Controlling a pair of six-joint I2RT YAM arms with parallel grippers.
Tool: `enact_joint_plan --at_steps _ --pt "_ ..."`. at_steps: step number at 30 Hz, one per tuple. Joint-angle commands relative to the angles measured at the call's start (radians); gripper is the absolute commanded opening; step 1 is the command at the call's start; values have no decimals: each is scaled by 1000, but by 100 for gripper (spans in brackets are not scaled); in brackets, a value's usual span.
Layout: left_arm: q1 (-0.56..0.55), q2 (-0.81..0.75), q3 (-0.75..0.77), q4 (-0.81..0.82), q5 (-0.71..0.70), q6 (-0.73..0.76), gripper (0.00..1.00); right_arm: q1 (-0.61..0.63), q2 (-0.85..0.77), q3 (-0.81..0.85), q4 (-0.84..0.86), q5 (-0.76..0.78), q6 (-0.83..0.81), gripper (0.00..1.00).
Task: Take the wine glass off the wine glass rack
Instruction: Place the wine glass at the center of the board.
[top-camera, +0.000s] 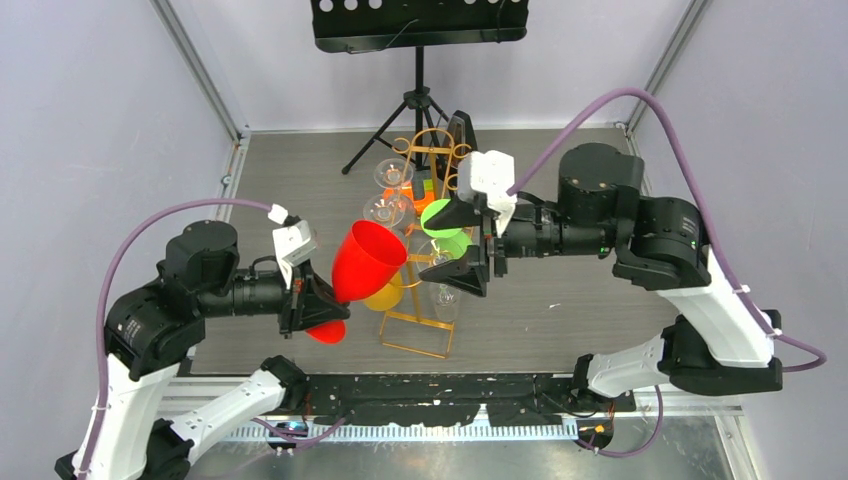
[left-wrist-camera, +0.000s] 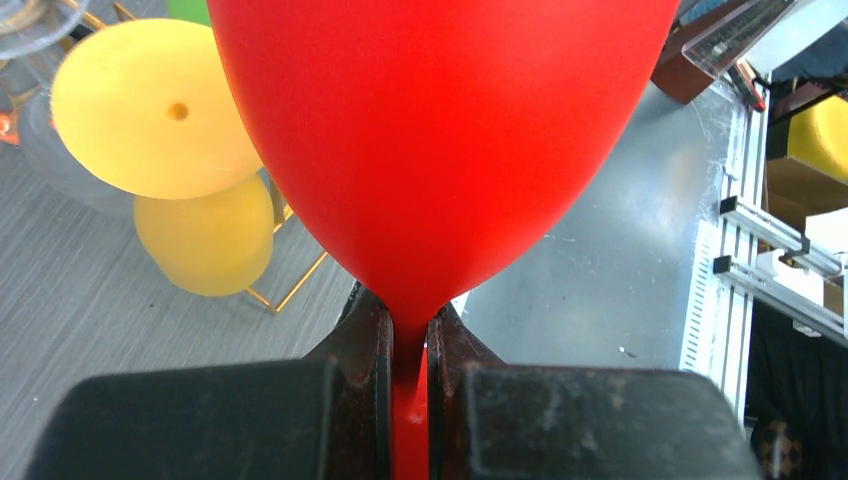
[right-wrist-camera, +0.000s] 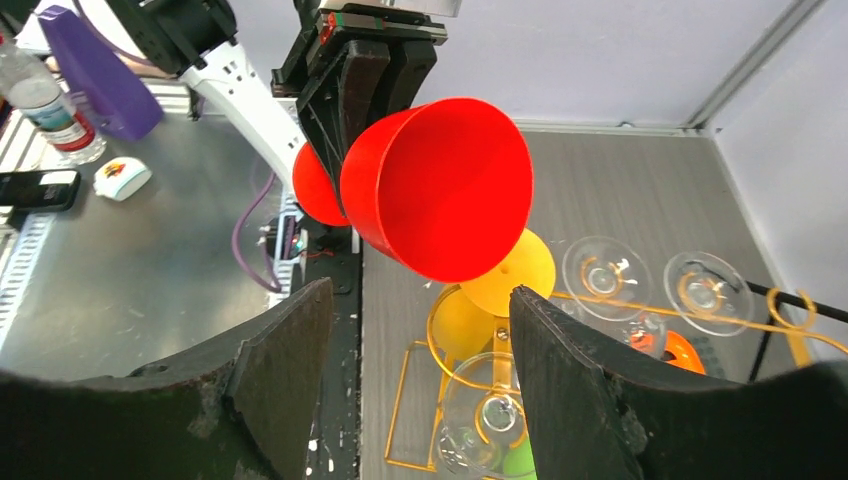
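Note:
My left gripper (top-camera: 318, 306) (left-wrist-camera: 408, 312) is shut on the stem of a red wine glass (top-camera: 367, 260) (left-wrist-camera: 430, 130) (right-wrist-camera: 440, 185). It holds the glass tilted, just left of the wine glass rack, with the bowl's mouth facing the rack. The wine glass rack (top-camera: 418, 322) (right-wrist-camera: 398, 400) is a gold wire frame. On it hang a yellow glass (top-camera: 385, 296) (left-wrist-camera: 155, 110) (right-wrist-camera: 520, 270), a green glass (top-camera: 445, 226) and several clear ones (top-camera: 392, 172) (right-wrist-camera: 606, 275). My right gripper (top-camera: 460, 246) (right-wrist-camera: 420, 296) is open at the rack's right side and grips nothing.
A black tripod music stand (top-camera: 420, 28) stands behind the rack at the back wall. Grey walls with metal corner posts enclose the floor. Beyond the near edge, the right wrist view shows a bottle (right-wrist-camera: 45, 105) and a phone (right-wrist-camera: 38, 188) on a metal bench.

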Motion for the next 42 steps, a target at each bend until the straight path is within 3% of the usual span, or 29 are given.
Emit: enact_joint_plan --at_steps 1,12,29,35,38,39,42 --pt "-27 -12 -32 -3 40 62 0 -30 21 21 -4 -184 23 71" --pt "-70 1 -45 -5 12 64 0 -45 100 37 13 -382 46 69" --pt "-72 2 -23 -4 -2 63 0 -44 162 -3 62 -473 110 60" --pt "-73 6 -15 -2 0 58 0 -43 179 -16 67 -481 117 43" --pt "-72 5 -21 -1 -7 60 0 -43 182 -26 67 -477 113 20" --pt "-72 4 -23 -1 -7 60 0 -43 180 -27 68 -476 113 8" --pt "-72 7 -22 -4 -7 59 0 -43 171 -44 79 -468 112 6"
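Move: The red glass hangs stem-pinched in the left hand, its bowl some 4 cm ahead of that hand, 5 cm to its right and 5 cm above. From the empty, open right hand the red bowl lies about 9 cm left, level fore and aft, 6 cm lower. Around 15 cm below the right hand hang the yellow glass, 8 cm left and 2 cm ahead; the clear glass, 2 cm right and level; and the green glass, 4 cm right and 7 cm ahead. Leftward, down and back, about 9 cm in all, the right hand goes to the near right side of the red bowl's mouth, swinging some 20 degrees counter-clockwise and rolling about its fingers. Its fingers then close, pinching the rim with one finger inside and one outside. The left hand keeps the stem, sinks 2 cm early on, then holds still. ##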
